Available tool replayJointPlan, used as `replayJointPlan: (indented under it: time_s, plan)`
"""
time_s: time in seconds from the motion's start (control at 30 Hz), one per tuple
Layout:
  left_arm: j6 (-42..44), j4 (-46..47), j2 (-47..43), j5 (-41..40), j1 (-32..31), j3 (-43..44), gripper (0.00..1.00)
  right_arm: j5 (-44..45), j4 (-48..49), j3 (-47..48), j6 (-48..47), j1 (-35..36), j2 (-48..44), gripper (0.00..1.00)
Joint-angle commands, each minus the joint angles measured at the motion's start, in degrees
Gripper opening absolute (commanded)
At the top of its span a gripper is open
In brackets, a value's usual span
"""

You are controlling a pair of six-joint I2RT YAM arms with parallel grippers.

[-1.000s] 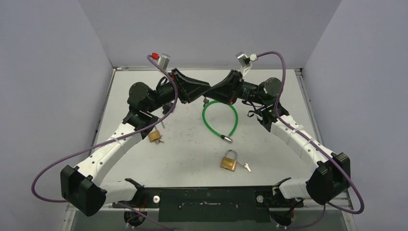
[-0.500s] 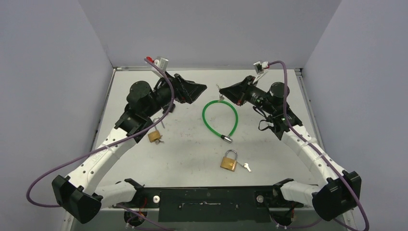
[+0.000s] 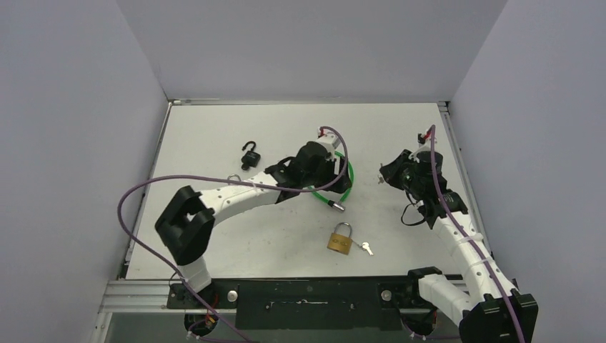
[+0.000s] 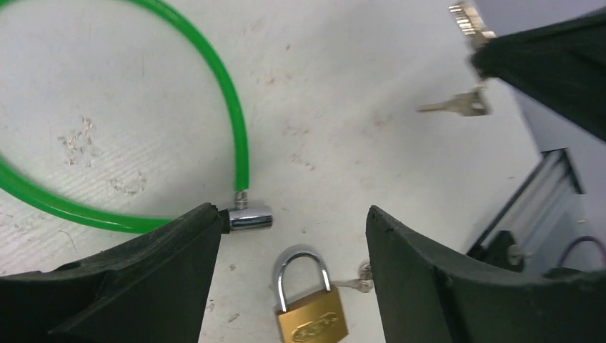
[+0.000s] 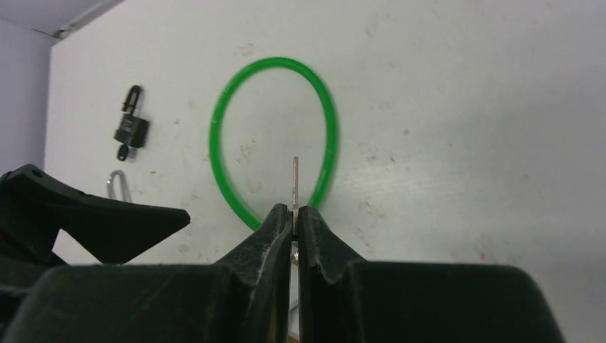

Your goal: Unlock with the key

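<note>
A brass padlock (image 3: 341,239) lies shut near the table front, with a small key (image 3: 366,248) beside it. It also shows in the left wrist view (image 4: 312,318). My left gripper (image 3: 319,174) is open and empty, low over the green cable lock (image 3: 348,182), whose metal end (image 4: 251,216) lies by the left finger. The padlock lies just beyond the open fingers (image 4: 293,214). My right gripper (image 3: 384,176) is shut on a silver key (image 5: 295,182) that sticks out past its fingertips (image 5: 294,209), held above the table right of the cable loop (image 5: 232,179).
A small black padlock (image 3: 249,156) lies at the back left, also in the right wrist view (image 5: 131,128). A silver shackle (image 5: 114,186) shows beside my left arm. My right gripper (image 4: 550,64) with its hanging key (image 4: 461,106) shows in the left wrist view.
Both arms have left the back centre. The left gripper swung down over the green cable toward the brass padlock. The right gripper drew back right and lower with the key. The black padlock is now uncovered.
</note>
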Motion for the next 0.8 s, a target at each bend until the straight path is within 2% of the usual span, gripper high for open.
replayJointPlan:
  time_s: [0.0,0.2,0.6,0.77]
  plan:
    - [4.1,-6.4,8.1,-4.0,-0.9,8.4,0.71,3.1,-5.6,-2.1,1.3,-2.8,-3.4,0.0]
    - [5.7,-9.6,18.9,-3.1,-2.3,16.7,0.66,2.6,-6.8,-3.8,0.9,-4.4,-3.3,0.0]
    - [3.8,-14.3,34.8,-10.8,-2.8,31.0,0.4,1.5,-9.1,-2.5,0.8,-6.2,-4.0,0.0]
    - [4.0,-21.8,41.0,-15.0,-2.9,40.3,0.31,-0.7,-8.8,-1.7,2.0,-6.9,-3.8,0.0]
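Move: The green cable's right side lies about 6 cm ahead of the left hand, 6 cm to its right and 17 cm below. The lock cylinder is nearly under that hand, 1 cm back and 2 cm right; the brass padlock is some 11 cm back and 1 cm right. From the right hand, still holding keys, the cable's right side is roughly 5 cm ahead, 4 cm left and 19 cm below. Left hand drops about 16 cm and forward-right, half-closing astride the cable's right side; right hand sinks 5 cm. ##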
